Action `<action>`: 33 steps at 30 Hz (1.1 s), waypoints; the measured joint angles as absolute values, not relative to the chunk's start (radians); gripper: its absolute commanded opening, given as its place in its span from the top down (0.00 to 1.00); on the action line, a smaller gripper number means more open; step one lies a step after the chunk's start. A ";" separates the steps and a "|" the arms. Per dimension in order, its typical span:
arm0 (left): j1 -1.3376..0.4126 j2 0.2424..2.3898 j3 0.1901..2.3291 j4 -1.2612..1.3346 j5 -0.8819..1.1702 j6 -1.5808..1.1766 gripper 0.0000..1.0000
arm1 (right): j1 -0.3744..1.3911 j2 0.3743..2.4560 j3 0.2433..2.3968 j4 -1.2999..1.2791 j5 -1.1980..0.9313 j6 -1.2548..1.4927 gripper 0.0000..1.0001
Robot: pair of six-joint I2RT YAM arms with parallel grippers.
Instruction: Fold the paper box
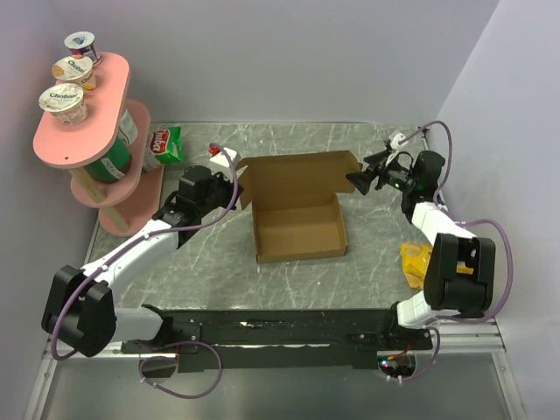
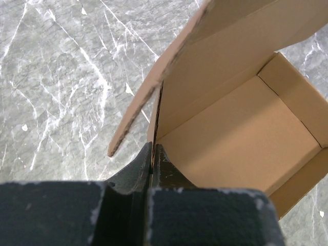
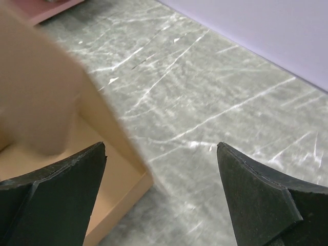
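The paper box [image 1: 297,229] lies in the middle of the table as a shallow brown tray, its lid [image 1: 299,178] raised along the far side. My left gripper [image 1: 236,188] is shut on the flap at the lid's left end; in the left wrist view its fingertips [image 2: 153,149] pinch the cardboard edge, with a side flap [image 2: 143,97] sticking up beyond them. My right gripper [image 1: 363,180] hovers open just off the lid's right corner. In the right wrist view its gripper [image 3: 161,148] frames bare table, with the box corner [image 3: 120,174] and a blurred flap [image 3: 36,97] at the left.
A pink three-tier shelf [image 1: 80,131] with yogurt cups [image 1: 65,101] stands at the far left, a green can [image 1: 112,157] under it. A snack bag [image 1: 164,144] lies near the back. A yellow packet [image 1: 416,261] sits by the right arm. Walls close the back and right.
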State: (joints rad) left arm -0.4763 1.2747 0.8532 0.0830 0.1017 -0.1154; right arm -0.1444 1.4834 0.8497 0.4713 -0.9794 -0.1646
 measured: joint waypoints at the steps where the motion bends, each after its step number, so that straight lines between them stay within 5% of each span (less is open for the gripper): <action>1: -0.476 1.275 0.853 0.083 0.101 -0.115 0.99 | -0.142 1.497 0.865 0.471 -0.982 -0.165 0.09; 6: -0.474 1.277 0.859 0.077 0.101 -0.115 0.99 | -0.118 1.515 0.892 0.478 -1.000 -0.166 0.45; 15: -0.470 1.318 0.932 0.010 0.070 -0.149 0.99 | -0.010 1.436 0.786 0.487 -0.895 -0.156 0.75; 24: -0.442 1.370 0.997 -0.039 -0.053 -0.251 0.99 | 0.274 1.223 0.714 0.449 -0.458 -0.183 0.78; 29: -0.442 1.371 0.993 -0.027 -0.060 -0.303 0.99 | 0.342 1.201 0.705 0.445 -0.280 -0.167 0.91; 33: -0.442 1.370 0.960 0.030 -0.052 -0.335 0.99 | 0.378 1.215 0.705 0.435 -0.143 -0.136 0.92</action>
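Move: The upright right edge of the paper box's back flap stands about 4 cm to the right gripper's left and 4 cm back, roughly level. The middle of the lid panel lies some 18 cm left and 2 cm back of that gripper, also level; the open tray is about 17 cm left, 17 cm back and 12 cm below. From the left gripper, shut on the box's left rear edge, the right edge is some 31 cm right and 5 cm ahead. Swing the wide-open right gripper about 9 cm left and a few centimetres back onto the flap's right edge, shutting the fingers on the way until they pinch the cardboard; rise a little and turn the wrist some 20 degrees clockwise. Keep the left gripper's pinch on the left rear edge and let it go about 3.5 cm forward, slightly left, turning counter-clockwise. ##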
